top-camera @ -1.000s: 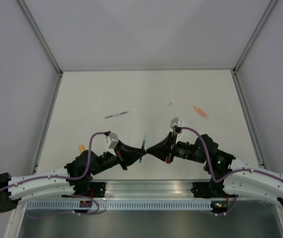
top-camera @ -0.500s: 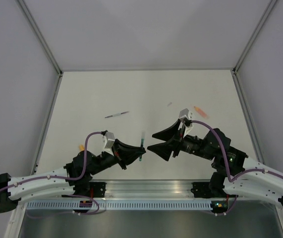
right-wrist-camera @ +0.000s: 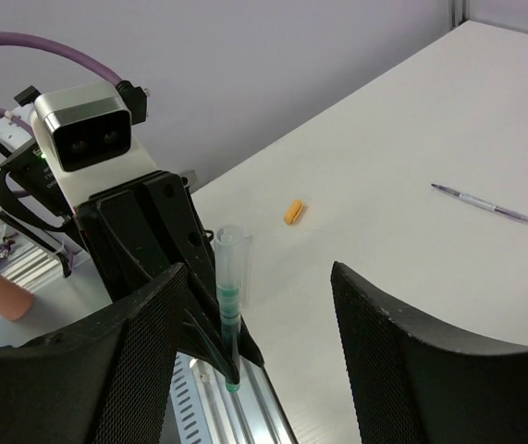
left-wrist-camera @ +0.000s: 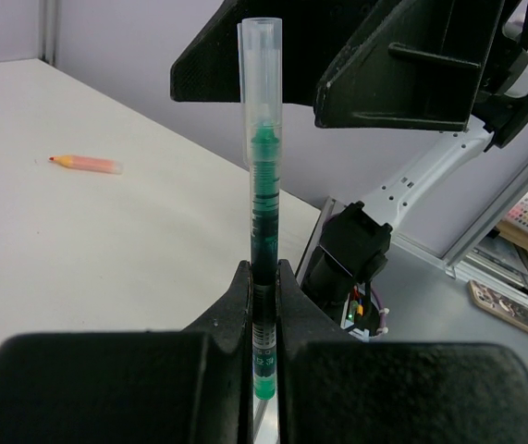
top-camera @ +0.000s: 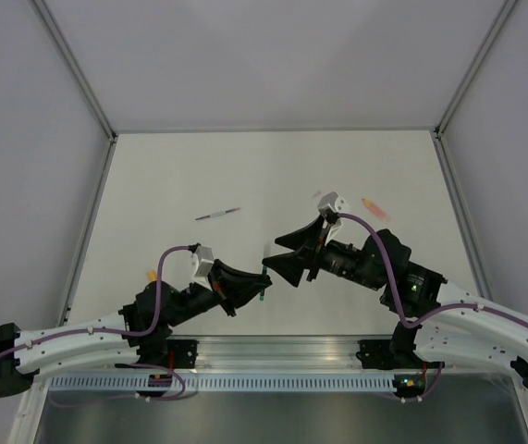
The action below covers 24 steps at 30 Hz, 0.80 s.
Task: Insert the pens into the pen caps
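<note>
My left gripper (left-wrist-camera: 262,273) is shut on the dark-and-green pen (left-wrist-camera: 262,213), which stands upright in its jaws. A translucent pen cap (left-wrist-camera: 260,55) sits over the pen's tip. In the top view the left gripper (top-camera: 256,285) is at the table's near middle. My right gripper (top-camera: 271,254) is open right beside it, and its wide-apart fingers (right-wrist-camera: 143,370) frame the capped pen (right-wrist-camera: 229,314) without touching it. The silver-grey pen (top-camera: 217,214) lies on the table to the left of centre. The pink-orange marker (top-camera: 373,207) lies at the right. A yellow-orange cap (right-wrist-camera: 293,211) lies near the left arm.
A tiny grey piece (top-camera: 317,194) lies near the marker. The left wrist camera housing (right-wrist-camera: 83,125) is close in front of the right gripper. A metal rail (top-camera: 273,351) runs along the near edge, and walls enclose the white table (top-camera: 199,166).
My right gripper went from shut at the pen's end to open, leaving the cap on the pen. It drew back to the right, then came left again. The left gripper kept its hold.
</note>
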Tool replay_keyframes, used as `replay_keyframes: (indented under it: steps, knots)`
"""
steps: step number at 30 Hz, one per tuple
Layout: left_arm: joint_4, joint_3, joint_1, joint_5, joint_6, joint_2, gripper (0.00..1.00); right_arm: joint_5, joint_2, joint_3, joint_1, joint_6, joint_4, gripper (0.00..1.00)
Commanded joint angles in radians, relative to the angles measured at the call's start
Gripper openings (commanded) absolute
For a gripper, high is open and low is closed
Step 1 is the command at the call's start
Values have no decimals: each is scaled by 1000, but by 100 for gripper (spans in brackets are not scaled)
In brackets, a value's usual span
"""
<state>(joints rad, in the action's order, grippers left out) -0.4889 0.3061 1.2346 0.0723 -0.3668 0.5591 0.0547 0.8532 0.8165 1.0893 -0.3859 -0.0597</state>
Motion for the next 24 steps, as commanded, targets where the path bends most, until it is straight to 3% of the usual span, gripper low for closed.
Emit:
replay_keyframes:
  steps: [1, 9, 18, 21, 22, 24]
  knots:
    - [-46, 33, 3, -16, 14, -8, 2, -9, -3, 26, 3, 12, -67, 70]
    - [-45, 34, 3, -19, 16, -4, 2, 34, 15, 3, 3, -14, -152, 64]
    - [-36, 41, 3, -20, 16, -8, 2, 48, 43, -33, 3, -31, -192, 50]
    - [-30, 42, 3, -17, 14, -10, 2, 51, 37, -65, 4, -42, -212, 31]
    - [-27, 42, 3, -16, 12, -10, 2, 54, 34, -74, 6, -45, -216, 20]
    - [-22, 45, 3, -12, 12, -13, 2, 62, 29, -96, 4, -50, -223, 7]
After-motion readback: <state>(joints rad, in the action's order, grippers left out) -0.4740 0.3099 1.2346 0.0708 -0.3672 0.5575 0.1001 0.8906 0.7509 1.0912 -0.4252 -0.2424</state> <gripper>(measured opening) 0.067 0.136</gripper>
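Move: Just left of the open right fingers, about 2 cm off and roughly 1 cm below the hand point, is the clear cap, already partly over the upright green pen. That pen's middle lies about 2 cm back, 2 cm left and 6 cm down. The silver pen on the table is some 34 cm ahead, 18 cm left and 25 cm lower. From the left hand, which holds the green pen, the cap is about 2 cm ahead and 6 cm up. Hopping up about 2 cm and sinking back to its starting height, the right hand works some 1.5 cm left onto the cap, rolling its left side up about 5 degrees. Its fingers close from well open to nearly shut, fastest during the descent, and pinch the cap from both sides. The left hand stays in place and keeps its grip on the green pen. ##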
